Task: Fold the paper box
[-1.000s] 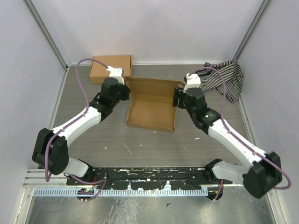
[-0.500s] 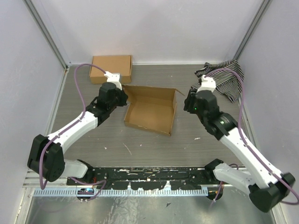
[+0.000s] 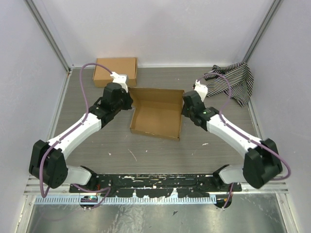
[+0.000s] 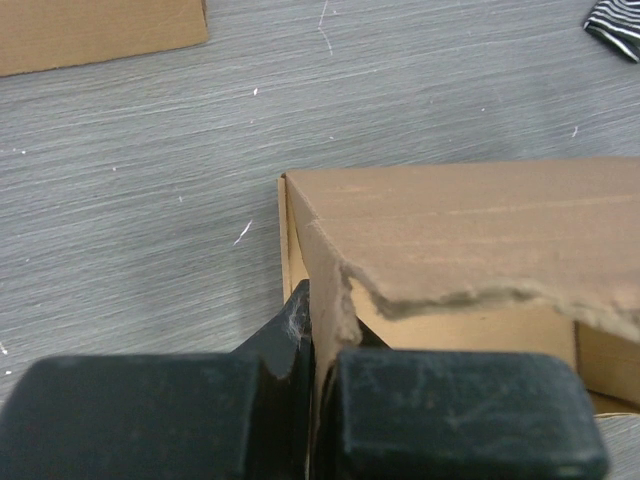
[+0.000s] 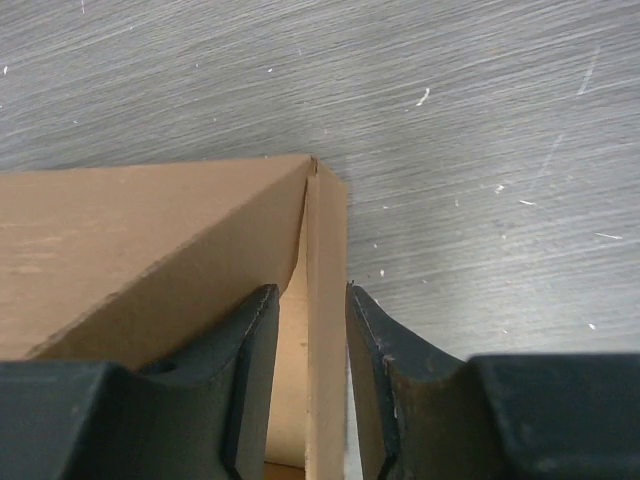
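Note:
The paper box lies in the middle of the table as a shallow brown tray, its back flap raised. My left gripper is at its far left corner. In the left wrist view that gripper is shut on the thin left wall of the paper box, which has a ragged edge. My right gripper is at the far right corner. In the right wrist view the right gripper straddles the box's right wall. It is open, with a gap showing on the inner side.
A second, closed brown box sits at the back left, also visible in the left wrist view. A black-and-white striped cloth lies at the back right. Frame posts and walls close in both sides.
My right gripper swung away toward the cloth, then came back onto the box's right wall with its jaws narrower. The box shifted slightly left. The left gripper kept its grip.

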`<action>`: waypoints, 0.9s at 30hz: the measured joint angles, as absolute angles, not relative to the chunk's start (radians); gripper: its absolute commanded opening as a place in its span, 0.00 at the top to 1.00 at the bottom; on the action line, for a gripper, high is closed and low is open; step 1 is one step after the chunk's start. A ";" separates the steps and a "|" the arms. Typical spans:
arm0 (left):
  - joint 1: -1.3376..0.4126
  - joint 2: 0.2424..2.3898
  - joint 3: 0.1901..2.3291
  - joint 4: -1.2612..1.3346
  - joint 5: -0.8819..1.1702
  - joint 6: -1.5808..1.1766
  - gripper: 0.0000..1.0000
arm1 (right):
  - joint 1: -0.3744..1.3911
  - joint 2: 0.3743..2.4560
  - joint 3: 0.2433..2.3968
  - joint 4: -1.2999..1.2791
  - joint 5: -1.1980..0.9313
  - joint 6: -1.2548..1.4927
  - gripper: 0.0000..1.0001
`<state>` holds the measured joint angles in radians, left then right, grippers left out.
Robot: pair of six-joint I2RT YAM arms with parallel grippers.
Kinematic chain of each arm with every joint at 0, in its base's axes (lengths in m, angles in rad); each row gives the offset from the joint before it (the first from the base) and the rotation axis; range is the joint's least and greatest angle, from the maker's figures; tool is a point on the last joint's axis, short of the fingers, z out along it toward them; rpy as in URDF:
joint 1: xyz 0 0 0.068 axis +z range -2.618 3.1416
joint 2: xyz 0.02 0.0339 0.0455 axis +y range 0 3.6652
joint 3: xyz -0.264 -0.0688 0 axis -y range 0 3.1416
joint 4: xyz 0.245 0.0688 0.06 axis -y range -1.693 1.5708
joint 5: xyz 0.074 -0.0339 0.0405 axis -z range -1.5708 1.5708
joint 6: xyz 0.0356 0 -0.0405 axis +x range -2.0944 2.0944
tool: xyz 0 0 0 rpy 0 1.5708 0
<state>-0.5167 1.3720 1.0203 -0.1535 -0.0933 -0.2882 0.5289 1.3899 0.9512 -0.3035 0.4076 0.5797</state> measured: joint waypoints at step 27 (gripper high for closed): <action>-0.525 1.308 0.963 -0.204 -0.073 -0.248 0.91 | 0.533 0.775 1.019 -0.669 0.608 0.529 0.61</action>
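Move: Over the left side of the open paper box, the left hand already pinches the upright card at its far corner; the box's middle lies about 12 cm to its right, roughly level fore and aft and 13 cm below. The closed carton sits some 23 cm ahead and 8 cm left of that hand. From the right hand, open around the card edge on the right, the box's middle is about 12 cm left and 9 cm below, and the striped cloth 21 cm ahead and 22 cm right. Dipping barely a centimetre farther forward, left and down at first, the right hand then rises clear of the card edge, some 16 cm up while swinging back and to the right, away from the paper box, its fingers staying part-open and tipping up about 20 degrees. The left hand keeps its pinch on the corner and, after a slight push forward, draws it back towards the robot by 2 to 3 cm, sinking slightly. ##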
